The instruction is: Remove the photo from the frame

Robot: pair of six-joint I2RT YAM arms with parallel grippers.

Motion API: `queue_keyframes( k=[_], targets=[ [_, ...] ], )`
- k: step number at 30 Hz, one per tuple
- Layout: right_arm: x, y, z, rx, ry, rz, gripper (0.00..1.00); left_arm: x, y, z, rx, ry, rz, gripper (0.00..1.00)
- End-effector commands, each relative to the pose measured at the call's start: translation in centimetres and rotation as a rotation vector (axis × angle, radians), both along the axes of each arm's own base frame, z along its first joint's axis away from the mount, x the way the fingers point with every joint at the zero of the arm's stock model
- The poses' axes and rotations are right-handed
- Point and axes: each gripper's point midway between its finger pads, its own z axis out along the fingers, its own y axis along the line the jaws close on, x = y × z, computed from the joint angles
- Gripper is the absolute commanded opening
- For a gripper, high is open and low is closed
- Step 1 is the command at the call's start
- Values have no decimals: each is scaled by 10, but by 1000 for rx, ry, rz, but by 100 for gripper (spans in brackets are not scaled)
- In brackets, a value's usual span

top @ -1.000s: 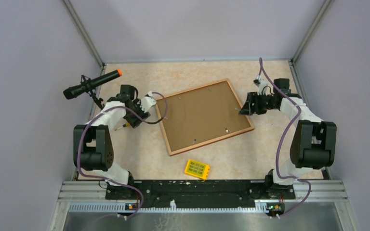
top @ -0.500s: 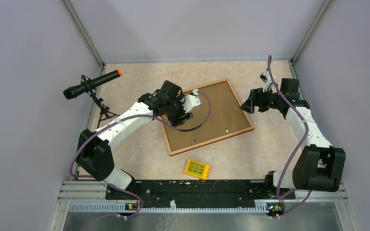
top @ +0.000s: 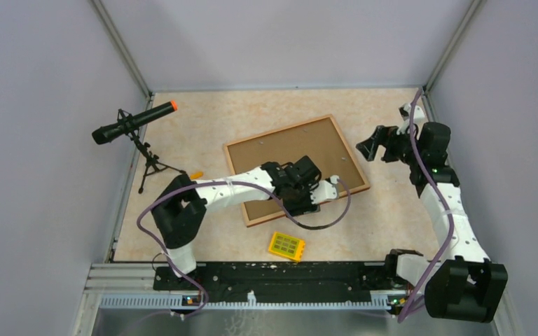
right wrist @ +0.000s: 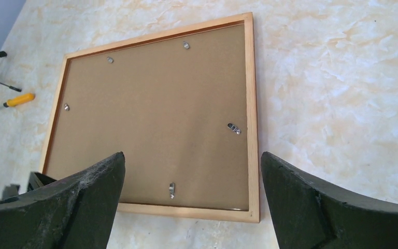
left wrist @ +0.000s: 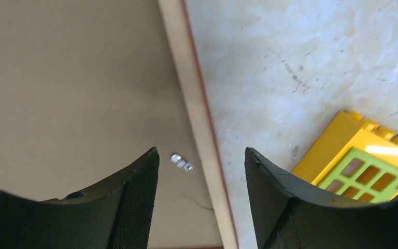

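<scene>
The frame point(top: 280, 150) lies face down on the table, with its brown fibreboard back and light wood rim up. The photo is hidden under the board. My left gripper point(top: 310, 201) is open and empty over the frame's near edge. In the left wrist view its jaws point(left wrist: 201, 151) straddle the rim point(left wrist: 197, 119), with a small metal clip point(left wrist: 182, 162) between them. My right gripper point(top: 366, 148) is open and empty, raised high to the right of the frame. The right wrist view point(right wrist: 192, 155) looks down on the whole back point(right wrist: 155, 114) and its clips point(right wrist: 233, 128).
A yellow block point(top: 286, 246) lies near the frame's front edge and also shows in the left wrist view point(left wrist: 363, 161). A telescope on a tripod point(top: 133, 120) stands at the left. A small orange screwdriver point(top: 195, 174) lies left of the frame. Walls enclose the table.
My left arm has swung from the frame's left side across the board to its near edge. My right arm has drawn back to the right and risen.
</scene>
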Motion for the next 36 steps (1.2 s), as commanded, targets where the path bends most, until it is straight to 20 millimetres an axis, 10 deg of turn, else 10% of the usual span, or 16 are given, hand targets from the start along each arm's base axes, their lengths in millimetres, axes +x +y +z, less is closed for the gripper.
queue_keyframes(
  k=[1, 10, 21, 27, 36],
  targets=[
    [6, -8, 7, 51, -8, -61, 99, -1, -25, -2, 10, -56, -2, 65],
    [9, -29, -15, 216, 125, -132, 99, 0, -38, -32, 83, -70, 25, 58],
    [11, -34, -39, 315, 212, -239, 99, 22, -36, -54, 155, -131, 146, 27],
    [11, -26, -47, 388, 256, -219, 99, 42, -54, -27, 5, -7, 215, 0],
    [16, -11, -64, 557, 356, -197, 99, 82, -79, 37, -260, 82, 247, 0]
  ],
)
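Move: The middle of the frame's near rail lies about 3 cm to the right of the left hand, 1 cm ahead and some 5 cm below. A metal clip just inside that rail sits roughly 6 cm to the left hand's left, 1 cm ahead; the yellow box is some 12 cm back and 5 cm left of it. From the right hand, the rail's middle is about 11 cm back, 15 cm left and 19 cm down. The frame's near rail gets pinched at its middle: the left hand sinks about 5 cm over it, edging right and briefly back, and shuts its fingers on the wood. Still gripping, it carries the rail some 6 cm forward and 3 cm up, turning slightly counter-clockwise. The wide-open right hand swings right and partway back, sinking about 7 cm towards the frame's near right corner and tilting some 35 degrees, without reaching it. ##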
